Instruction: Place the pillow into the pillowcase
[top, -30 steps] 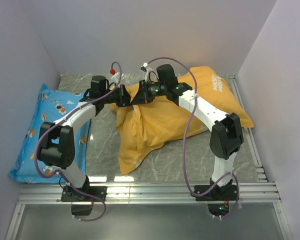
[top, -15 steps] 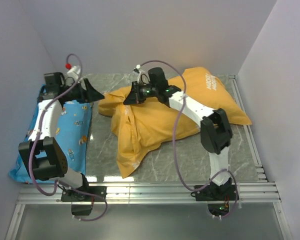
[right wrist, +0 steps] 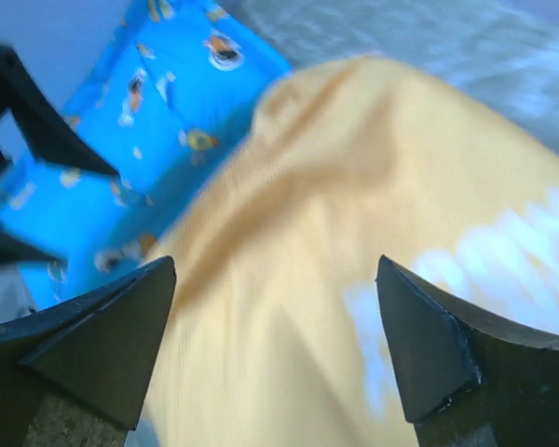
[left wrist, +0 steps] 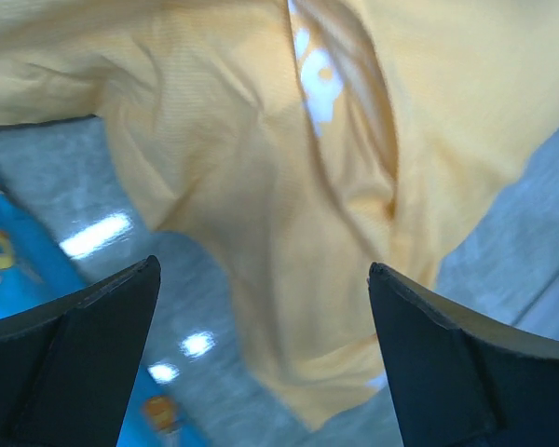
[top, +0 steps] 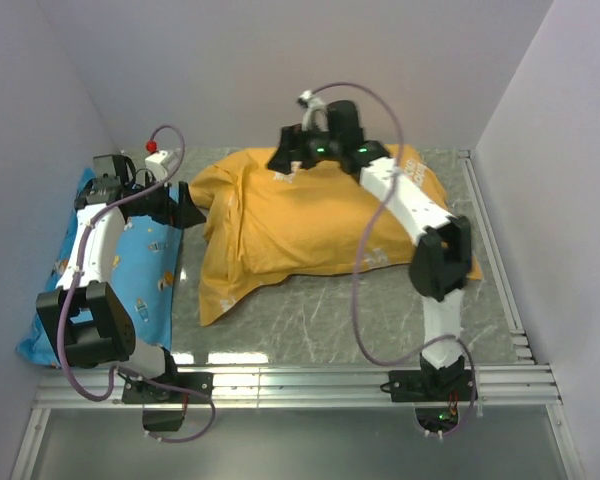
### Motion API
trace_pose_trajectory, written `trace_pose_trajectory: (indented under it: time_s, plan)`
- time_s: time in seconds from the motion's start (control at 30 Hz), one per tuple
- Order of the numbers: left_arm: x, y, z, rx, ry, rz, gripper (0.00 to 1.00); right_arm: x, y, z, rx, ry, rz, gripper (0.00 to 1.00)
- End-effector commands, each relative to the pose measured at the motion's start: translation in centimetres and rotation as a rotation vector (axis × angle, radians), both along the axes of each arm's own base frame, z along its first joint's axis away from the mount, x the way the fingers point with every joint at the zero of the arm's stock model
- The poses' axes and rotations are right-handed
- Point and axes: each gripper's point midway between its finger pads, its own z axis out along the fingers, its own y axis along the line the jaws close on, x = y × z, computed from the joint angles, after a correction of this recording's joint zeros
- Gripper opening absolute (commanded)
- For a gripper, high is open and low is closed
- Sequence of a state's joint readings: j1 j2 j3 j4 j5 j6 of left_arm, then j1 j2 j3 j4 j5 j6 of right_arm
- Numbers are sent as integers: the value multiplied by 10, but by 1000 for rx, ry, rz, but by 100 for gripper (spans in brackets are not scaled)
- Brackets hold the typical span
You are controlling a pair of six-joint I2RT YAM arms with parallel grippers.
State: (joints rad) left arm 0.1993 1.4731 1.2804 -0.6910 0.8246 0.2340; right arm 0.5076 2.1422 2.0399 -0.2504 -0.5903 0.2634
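Observation:
The orange pillowcase [top: 300, 220] lies puffed across the middle of the table, small white logos up. The white pillow is hidden; no part of it shows. My left gripper [top: 188, 208] is open and empty just left of the case's left edge. In the left wrist view [left wrist: 263, 265] its jaws stand wide apart above orange fabric [left wrist: 289, 186]. My right gripper [top: 283, 160] is open and empty over the case's far edge. In the right wrist view [right wrist: 276, 261] it looks down on orange cloth [right wrist: 289, 279] with a blurred white logo.
The blue cartoon-print pillow [top: 120, 260] lies along the left wall under the left arm, and also shows in the right wrist view [right wrist: 168, 84]. The grey marble table [top: 310, 310] has metal rails at its front and right edges [top: 515, 300]. Walls stand close on three sides.
The right gripper has moved from the case's near-left part to its far edge. The pillowcase has shifted and spread flatter. The left gripper has moved a little nearer, towards the case's left edge.

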Motion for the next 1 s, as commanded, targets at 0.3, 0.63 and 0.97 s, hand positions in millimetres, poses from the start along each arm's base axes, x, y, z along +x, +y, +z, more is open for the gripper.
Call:
trace_pose_trajectory:
  time_s: [0.3, 0.63, 0.97]
  plan:
    - [-124, -4, -93, 444, -20, -412, 99, -180, -345, -59, -827, -8, -285, 100]
    - [-123, -24, -150, 569, 29, -403, 99, -191, -463, -152, -1135, -9, -405, 100]
    - [-81, -42, -155, 477, 21, -288, 56, -138, -498, -171, -1127, -4, -619, 55]
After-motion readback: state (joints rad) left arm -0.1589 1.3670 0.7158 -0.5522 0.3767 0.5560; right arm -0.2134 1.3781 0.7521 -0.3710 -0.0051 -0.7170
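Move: The near left corner of the pillowcase lies some 13 cm back, 3 cm right and 19 cm below the left hand, with the blue cloth about 24 cm to that hand's left and 7 cm back. For the right hand, the case's near right corner is about 50 cm right, 18 cm back and 20 cm down. The lower white print on the way there lies some 29 cm right, 15 cm back and 18 cm below the right hand. Sweeping rightward nearly 50 cm, the right hand draws back, lifting briefly over the stuffed pillowcase before dropping to its near right corner, fingers turning to point down. The left hand drops about 18 cm while drawing back, its fingers tipping steeper beside the near left corner. Both hands edge forward last, and their open fingers begin closing at the hem, not yet shut. ##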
